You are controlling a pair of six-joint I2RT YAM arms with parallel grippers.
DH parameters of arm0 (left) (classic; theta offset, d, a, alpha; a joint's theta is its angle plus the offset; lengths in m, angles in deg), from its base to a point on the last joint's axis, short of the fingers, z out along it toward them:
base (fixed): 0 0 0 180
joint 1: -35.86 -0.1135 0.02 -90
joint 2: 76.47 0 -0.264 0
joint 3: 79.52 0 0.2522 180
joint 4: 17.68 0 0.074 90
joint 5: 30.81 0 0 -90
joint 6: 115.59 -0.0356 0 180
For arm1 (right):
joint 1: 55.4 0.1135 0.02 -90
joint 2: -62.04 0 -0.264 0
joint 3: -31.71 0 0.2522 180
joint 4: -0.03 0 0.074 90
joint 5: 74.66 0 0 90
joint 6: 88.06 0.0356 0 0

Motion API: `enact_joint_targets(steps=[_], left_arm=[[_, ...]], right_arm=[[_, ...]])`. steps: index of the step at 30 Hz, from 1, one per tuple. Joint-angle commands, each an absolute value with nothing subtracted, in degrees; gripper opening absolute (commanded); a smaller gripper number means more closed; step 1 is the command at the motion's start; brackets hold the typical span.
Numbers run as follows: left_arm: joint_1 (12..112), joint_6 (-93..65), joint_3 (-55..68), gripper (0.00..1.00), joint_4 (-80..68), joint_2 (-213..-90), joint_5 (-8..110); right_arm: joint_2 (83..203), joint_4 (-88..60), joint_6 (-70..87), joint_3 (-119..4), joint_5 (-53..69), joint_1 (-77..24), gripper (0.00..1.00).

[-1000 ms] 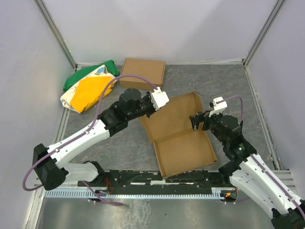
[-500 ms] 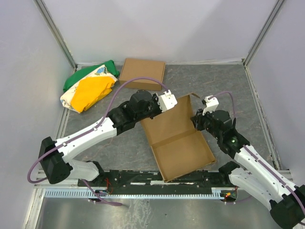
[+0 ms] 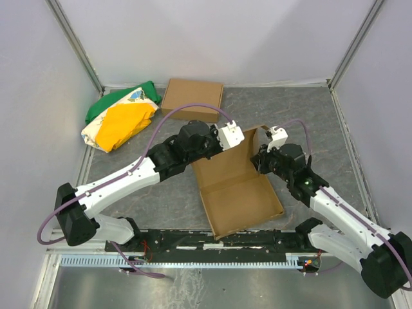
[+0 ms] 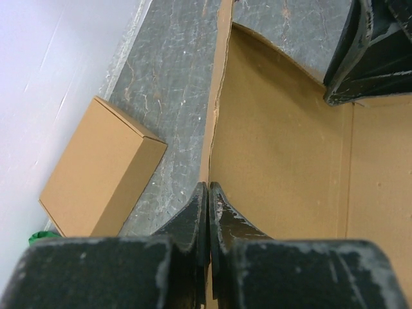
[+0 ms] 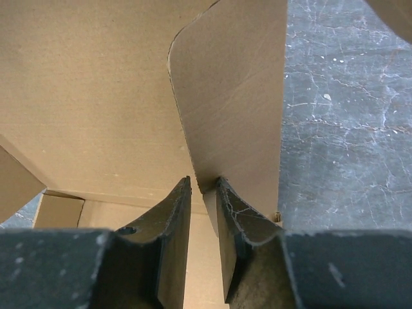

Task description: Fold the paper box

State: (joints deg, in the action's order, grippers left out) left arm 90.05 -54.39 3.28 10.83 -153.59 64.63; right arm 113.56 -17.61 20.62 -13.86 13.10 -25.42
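The paper box [image 3: 243,205] lies open in the middle, its lid [image 3: 222,164] tilted up from the base. My left gripper [image 3: 245,138] is shut on the lid's back edge [image 4: 215,109]; its fingers [image 4: 193,209] press together on the thin cardboard. My right gripper [image 3: 260,160] is at the lid's right side. There a rounded side flap [image 5: 238,96] runs down between its narrowly parted fingers. The flap touches the right finger [image 5: 235,215], and a small gap shows toward the left finger. In the left wrist view the right gripper's black body [image 4: 373,51] is over the box's inside.
A ready-made cardboard box [image 3: 192,98] [image 4: 96,174] lies at the back of the grey table. A green, yellow and white bag [image 3: 119,119] lies at the back left. White walls stand close on three sides. The arm bases and a rail [image 3: 212,241] run along the near edge.
My right gripper moved left onto the lid's side flap and its jaws narrowed from wide open. My left arm moved the lid edge only a little, and the box shifted slightly.
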Motion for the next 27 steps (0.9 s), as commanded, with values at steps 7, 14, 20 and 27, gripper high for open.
enact_joint_targets(steps=[7,14,20,27], left_arm=[[90.8,-53.7,2.5,0.03,4.9,-150.5,58.3],[90.8,-54.7,2.1,0.03,4.9,-150.2,59.6],[90.9,-56.7,2.4,0.03,4.9,-149.5,61.1],[91.0,-62.4,3.0,0.03,4.1,-149.8,65.5]], right_arm=[[118.8,-9.7,20.0,-17.0,10.3,-24.7,0.52],[114.5,-15.0,18.5,-19.2,11.9,-24.7,0.57],[103.5,-26.4,18.5,-21.8,12.2,-24.7,1.00],[89.4,-38.5,24.0,-19.4,17.4,-24.7,0.99]])
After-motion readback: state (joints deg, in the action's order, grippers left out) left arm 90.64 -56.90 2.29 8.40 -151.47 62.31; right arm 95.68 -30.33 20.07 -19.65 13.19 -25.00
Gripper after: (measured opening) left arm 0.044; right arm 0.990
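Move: The lid's side flap, on the lid's right edge, has its middle about 4 cm ahead of the right hand and 4 cm above it, 1 cm to its right; its lower corner is right at the fingertips. From that hand the leaning lid panel is centred roughly 9 cm left and 5 cm ahead, the tray floor about 8 cm back, 5 cm left and 10 cm lower. From the left hand the flap lies some 11 cm right, 2 cm ahead and 7 cm below. The right hand's finger, already against the lower part of the side flap, nudges on forward and left by about 1.5 cm while sinking slightly, the fingers opening partway. It then comes free and pulls up some 9 cm, back and a little right, away from the flap, opening wide and tipping up about 10 degrees. The left hand keeps its pinch on the lid's upper edge and eases up a couple of centimetres. ##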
